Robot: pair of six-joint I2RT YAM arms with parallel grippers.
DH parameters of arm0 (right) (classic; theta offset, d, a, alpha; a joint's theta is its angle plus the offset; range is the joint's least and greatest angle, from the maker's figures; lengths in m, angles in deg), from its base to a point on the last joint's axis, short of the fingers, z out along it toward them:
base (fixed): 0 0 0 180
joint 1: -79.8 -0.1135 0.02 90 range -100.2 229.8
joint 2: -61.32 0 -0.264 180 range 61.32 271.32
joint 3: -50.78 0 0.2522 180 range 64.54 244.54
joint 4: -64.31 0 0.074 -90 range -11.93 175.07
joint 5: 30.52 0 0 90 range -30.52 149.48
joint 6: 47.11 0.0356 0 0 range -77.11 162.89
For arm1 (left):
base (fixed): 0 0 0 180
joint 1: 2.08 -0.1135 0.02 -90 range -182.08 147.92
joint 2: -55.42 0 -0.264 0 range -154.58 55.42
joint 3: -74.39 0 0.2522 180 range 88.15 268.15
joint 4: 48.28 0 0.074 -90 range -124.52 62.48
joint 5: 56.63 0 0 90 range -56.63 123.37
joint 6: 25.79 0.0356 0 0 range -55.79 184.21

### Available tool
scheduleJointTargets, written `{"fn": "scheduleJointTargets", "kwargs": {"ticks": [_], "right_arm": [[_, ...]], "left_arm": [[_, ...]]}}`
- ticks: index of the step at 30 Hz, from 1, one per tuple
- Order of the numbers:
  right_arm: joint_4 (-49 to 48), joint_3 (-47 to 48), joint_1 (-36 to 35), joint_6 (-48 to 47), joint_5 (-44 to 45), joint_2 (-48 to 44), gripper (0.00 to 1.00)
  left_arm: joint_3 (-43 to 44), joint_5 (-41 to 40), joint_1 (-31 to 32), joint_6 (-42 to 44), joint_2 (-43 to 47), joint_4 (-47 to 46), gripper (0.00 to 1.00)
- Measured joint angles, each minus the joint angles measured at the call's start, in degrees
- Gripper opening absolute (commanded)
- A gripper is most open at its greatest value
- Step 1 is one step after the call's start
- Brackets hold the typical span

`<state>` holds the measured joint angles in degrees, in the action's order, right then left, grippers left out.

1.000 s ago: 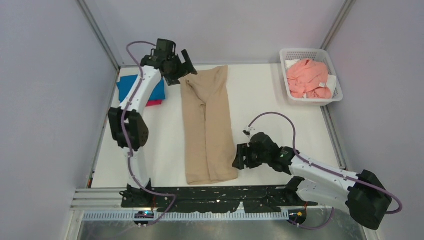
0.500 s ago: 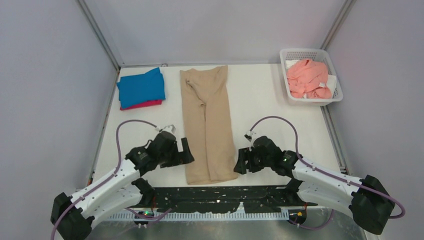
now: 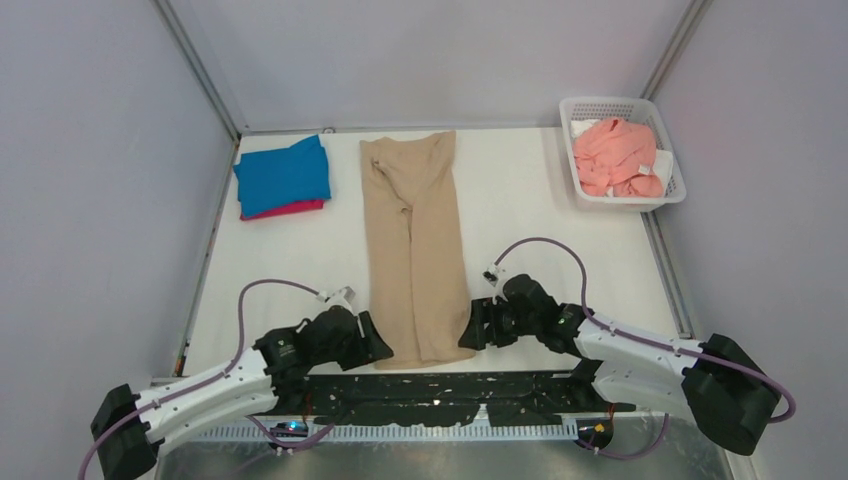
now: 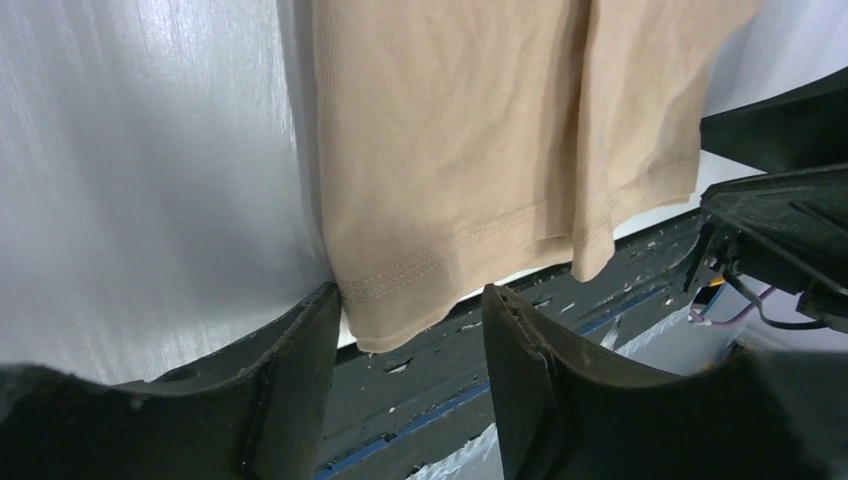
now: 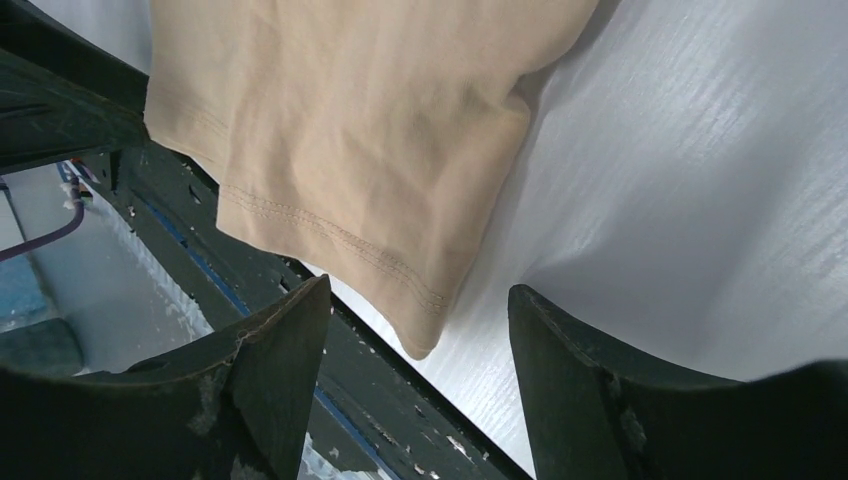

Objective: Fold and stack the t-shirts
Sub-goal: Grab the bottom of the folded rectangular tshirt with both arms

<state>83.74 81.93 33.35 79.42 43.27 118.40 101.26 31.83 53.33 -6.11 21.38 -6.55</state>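
Observation:
A tan-beige t-shirt (image 3: 412, 240), folded into a long strip, lies down the middle of the white table. My left gripper (image 3: 376, 336) sits low at the near left corner of its hem. In the left wrist view that gripper (image 4: 412, 300) is open, and the hem corner (image 4: 392, 325) hangs between its fingers, brushing the left one. My right gripper (image 3: 469, 326) is at the near right corner. The right wrist view shows it (image 5: 420, 292) open, straddling the hem corner (image 5: 420, 335). A blue t-shirt (image 3: 283, 174) lies folded on a magenta-red one (image 3: 293, 209) at the far left.
A white mesh basket (image 3: 612, 102) at the far right holds a crumpled salmon pink t-shirt (image 3: 613, 155) over some white cloth. The black base plate (image 3: 440, 385) runs along the table's near edge, just under the tan hem. Grey walls close in both sides.
My left arm swung from the far left beside the stack down to the hem's near left corner, and its jaws have narrowed. My right gripper edged left onto the right corner.

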Motion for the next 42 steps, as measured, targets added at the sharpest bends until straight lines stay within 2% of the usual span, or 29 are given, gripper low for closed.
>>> {"fn": "scheduleJointTargets", "kwargs": {"ticks": [5,8,11,13,15,19,22,23,28,37,42], "right_arm": [[-2.3,-0.3,0.0,1.2,-1.1,1.4,0.69],[-2.8,-0.5,0.0,1.4,-1.6,1.6,0.66],[-3.3,-0.5,0.0,1.7,-2.0,2.1,0.63],[-3.6,-0.5,0.0,1.9,-2.5,2.8,0.58],[-3.9,-0.5,0.0,2.1,-3.0,3.4,0.51],[-3.5,-0.6,0.0,2.6,-4.0,4.7,0.3],[-2.8,-1.0,0.0,2.8,-4.6,5.2,0.08],[-2.5,-1.4,0.0,2.9,-4.9,5.2,0.06],[-2.2,-3.1,-0.4,4.0,-6.4,3.2,0.05],[1.5,-4.8,-1.4,5.9,-6.9,-8.1,0.05],[2.6,-3.6,-1.4,5.6,-5.4,-8.4,0.05]], "left_arm": [[0.6,-0.1,0.9,-2.6,-3.5,-0.3,0.43],[0.8,-0.1,1.4,-3.6,-5.2,-0.5,0.31],[0.9,0.0,1.6,-4.4,-6.6,-0.5,0.1],[0.9,-0.2,1.6,-4.6,-7.2,0.0,0.08],[0.9,-0.2,1.6,-4.5,-7.3,0.1,0.01],[0.9,-0.2,1.6,-4.4,-7.3,0.1,0.0],[0.8,-0.2,1.6,-4.2,-7.0,0.1,0.0],[0.7,-0.2,1.6,-4.1,-6.8,0.0,0.0],[0.0,0.0,2.9,-2.3,-4.5,-0.3,0.0],[-0.1,0.0,5.6,1.1,3.7,-0.1,0.0],[0.1,-2.1,5.6,2.9,4.5,0.2,0.0]]}}
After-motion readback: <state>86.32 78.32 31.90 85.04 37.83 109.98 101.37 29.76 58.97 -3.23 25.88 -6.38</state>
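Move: The left hand's open fingers already straddle the t-shirt's bottom-left corner, which lies about 1 cm back and 2 cm below; the lower end of the shirt's middle seam is some 8 cm to the right and 3 cm back, the table's front edge 3 cm back. The right hand goes for the bottom-right corner, about 3 cm back, neither left nor right, and 2 cm below it; from that hand the seam's end is roughly 11 cm left and 4 cm back. Both hands pinch the t-shirt's bottom corners between closing fingertips: the left first, sinking 1.5 cm and easing back about 1 cm, then holding there while the right draws back and down onto its corner and shuts. With both corners held they edge slightly back towards the table's front edge, then rise together some 3 cm, keeping their grips. ##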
